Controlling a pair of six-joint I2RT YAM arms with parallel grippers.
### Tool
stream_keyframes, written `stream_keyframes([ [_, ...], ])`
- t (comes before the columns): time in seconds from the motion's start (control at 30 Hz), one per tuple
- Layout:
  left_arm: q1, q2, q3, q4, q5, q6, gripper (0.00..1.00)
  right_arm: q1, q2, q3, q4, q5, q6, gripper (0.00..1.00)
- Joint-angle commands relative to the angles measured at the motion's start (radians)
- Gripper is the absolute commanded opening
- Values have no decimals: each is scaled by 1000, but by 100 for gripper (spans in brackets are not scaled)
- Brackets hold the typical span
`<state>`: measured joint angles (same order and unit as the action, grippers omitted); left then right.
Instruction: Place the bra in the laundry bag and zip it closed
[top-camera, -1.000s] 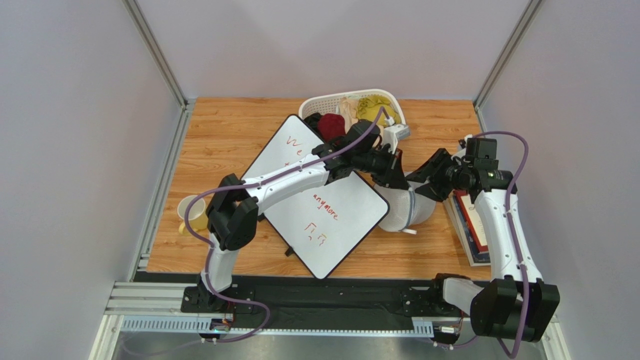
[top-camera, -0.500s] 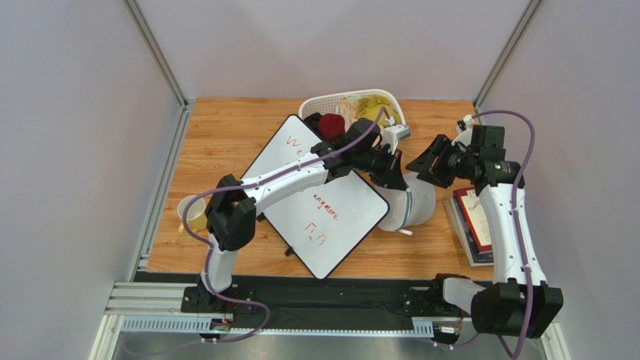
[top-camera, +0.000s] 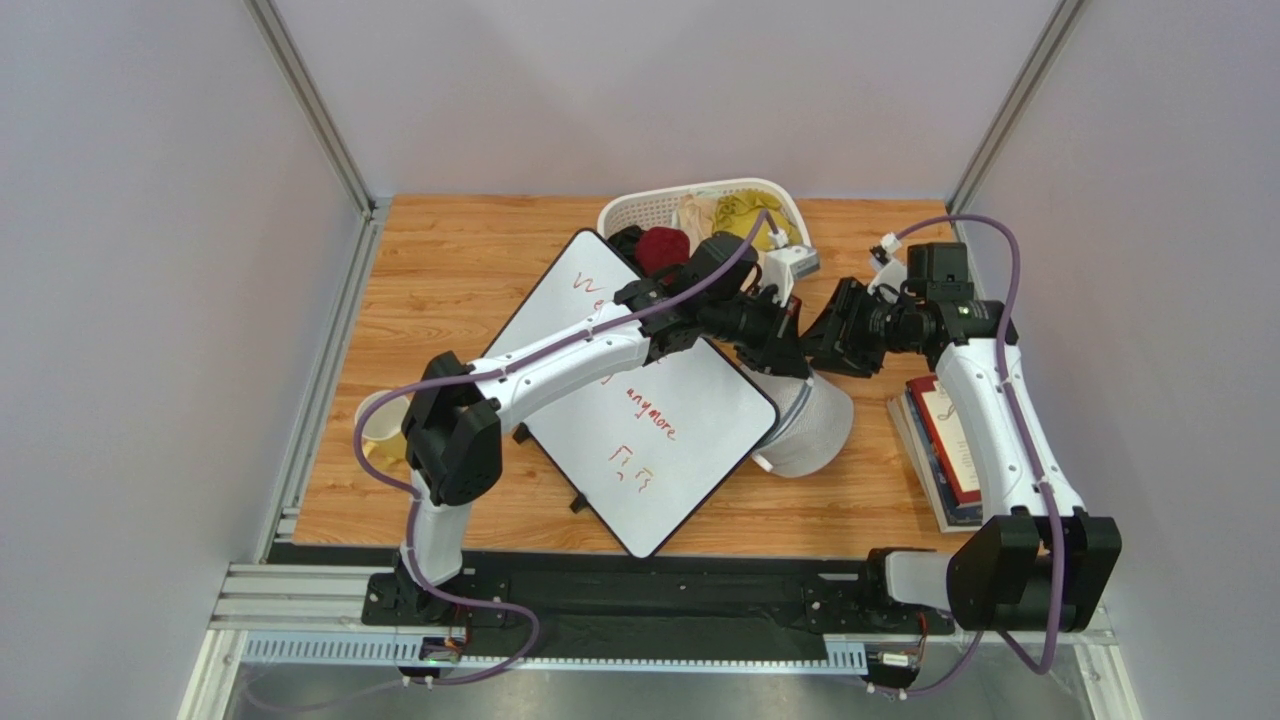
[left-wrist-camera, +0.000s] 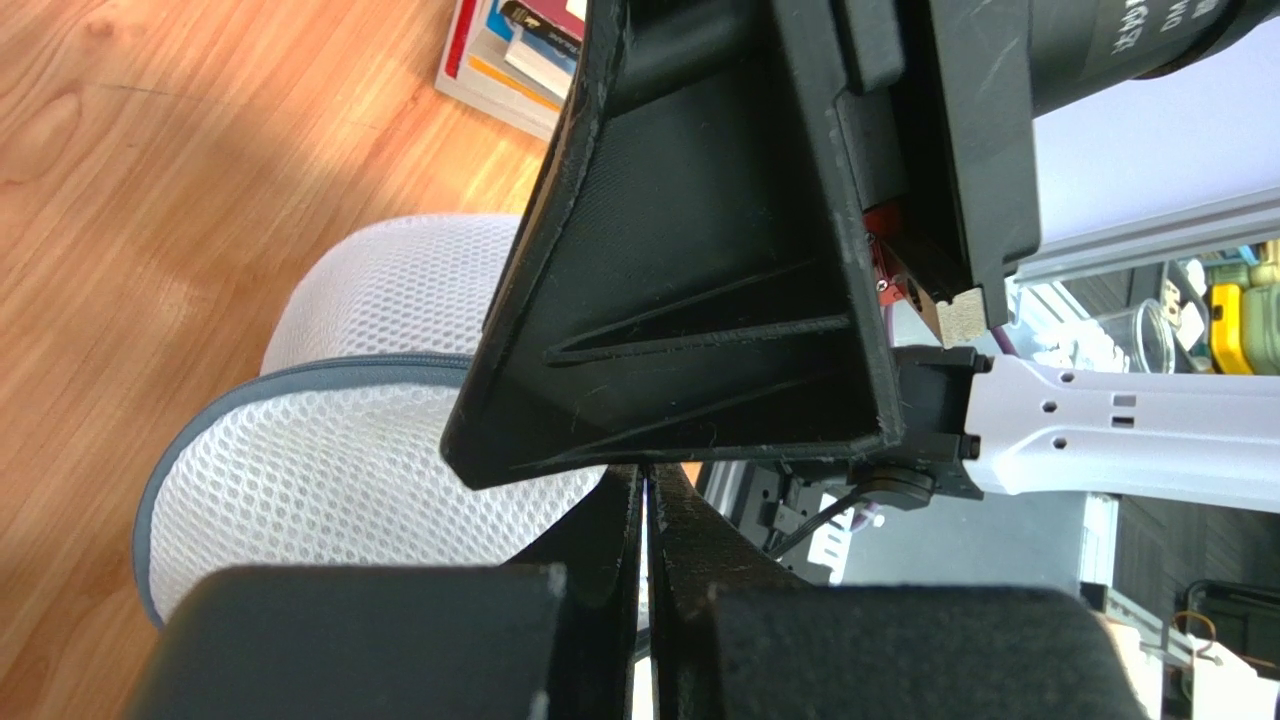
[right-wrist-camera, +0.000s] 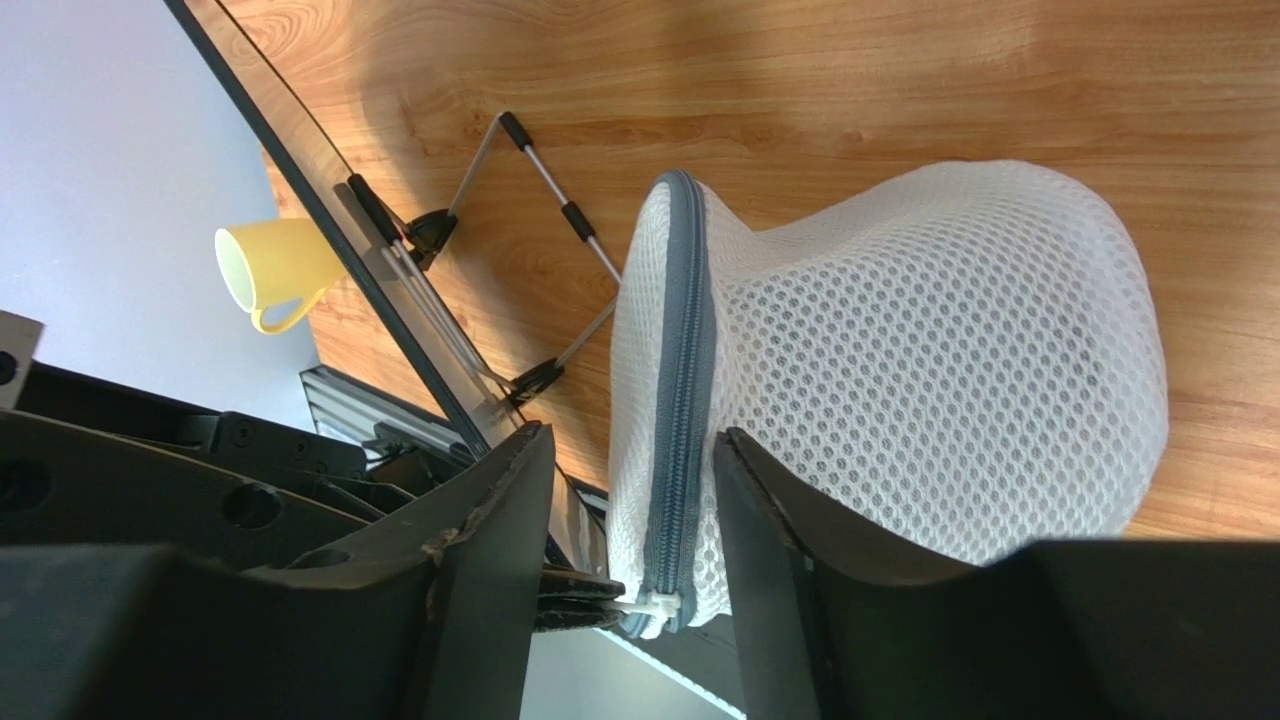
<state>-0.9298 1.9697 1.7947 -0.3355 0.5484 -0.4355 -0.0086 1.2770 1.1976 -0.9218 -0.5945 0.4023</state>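
The laundry bag, a white mesh dome with a grey zipper band, hangs upright beside the whiteboard. In the right wrist view my left gripper's fingertips are pinched on the bag's small white zipper pull. Seen from above, my left gripper is at the bag's top, and in its own view its fingers are shut. My right gripper is close against it, open, with the zipper band between its fingers. The bra shows in no view.
A tilted whiteboard on a wire stand is just left of the bag. Behind it stands a white slotted basket holding yellow and dark red garments. Stacked books lie at the right edge. A yellow mug sits far left.
My right gripper has moved a little left at the bag's top, next to the left gripper, and narrowed slightly. The bag's lower part has shifted a little left.
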Motion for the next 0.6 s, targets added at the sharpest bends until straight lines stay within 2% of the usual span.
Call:
stream_keyframes([
  [0.0, -6, -52, 46, 6, 1, 27, 0, 4, -1, -21, 12, -24, -4, 44],
  [0.23, -7, -52, 48, 1, 4, 34, 0, 4, -30, -122, 73, -74, 73, 35],
  [0.33, -6, -54, 52, -2, 4, 35, 0, 4, -42, -136, 75, -73, 76, 24],
  [0.43, -6, -52, 58, -5, 7, 37, 0, -8, -53, -139, 77, -45, 84, 9],
  [0.47, -6, -51, 61, -5, 11, 35, 0, -23, -53, -138, 78, -35, 96, 1],
  [0.57, -6, -49, 61, -5, 15, 34, 0, -71, -68, -132, 84, -11, 113, 0],
])
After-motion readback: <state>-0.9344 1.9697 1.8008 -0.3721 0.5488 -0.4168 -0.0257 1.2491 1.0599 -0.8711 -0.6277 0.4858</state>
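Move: The right hand, half open, has the bag's zipper band below its fingertips; the spot to grip lies about 3 cm down and 2 cm back. The bag's body hangs about 6 cm back and 9 cm below. The whiteboard's middle is some 23 cm left and 1 cm back, the laundry basket about 21 cm ahead and 13 cm left, both lower. From the left fingertips, the grip spot is roughly 2 cm back, 2 cm right and 3 cm below. Downward and slightly back, the right hand sinks about 3 cm onto the zipper band, its wrist tipping a few degrees, then shuts its half-open fingers and pinches the band just beside the end that the left fingers hold. The left hand stays nearly in place, still shut on the white tab there. ##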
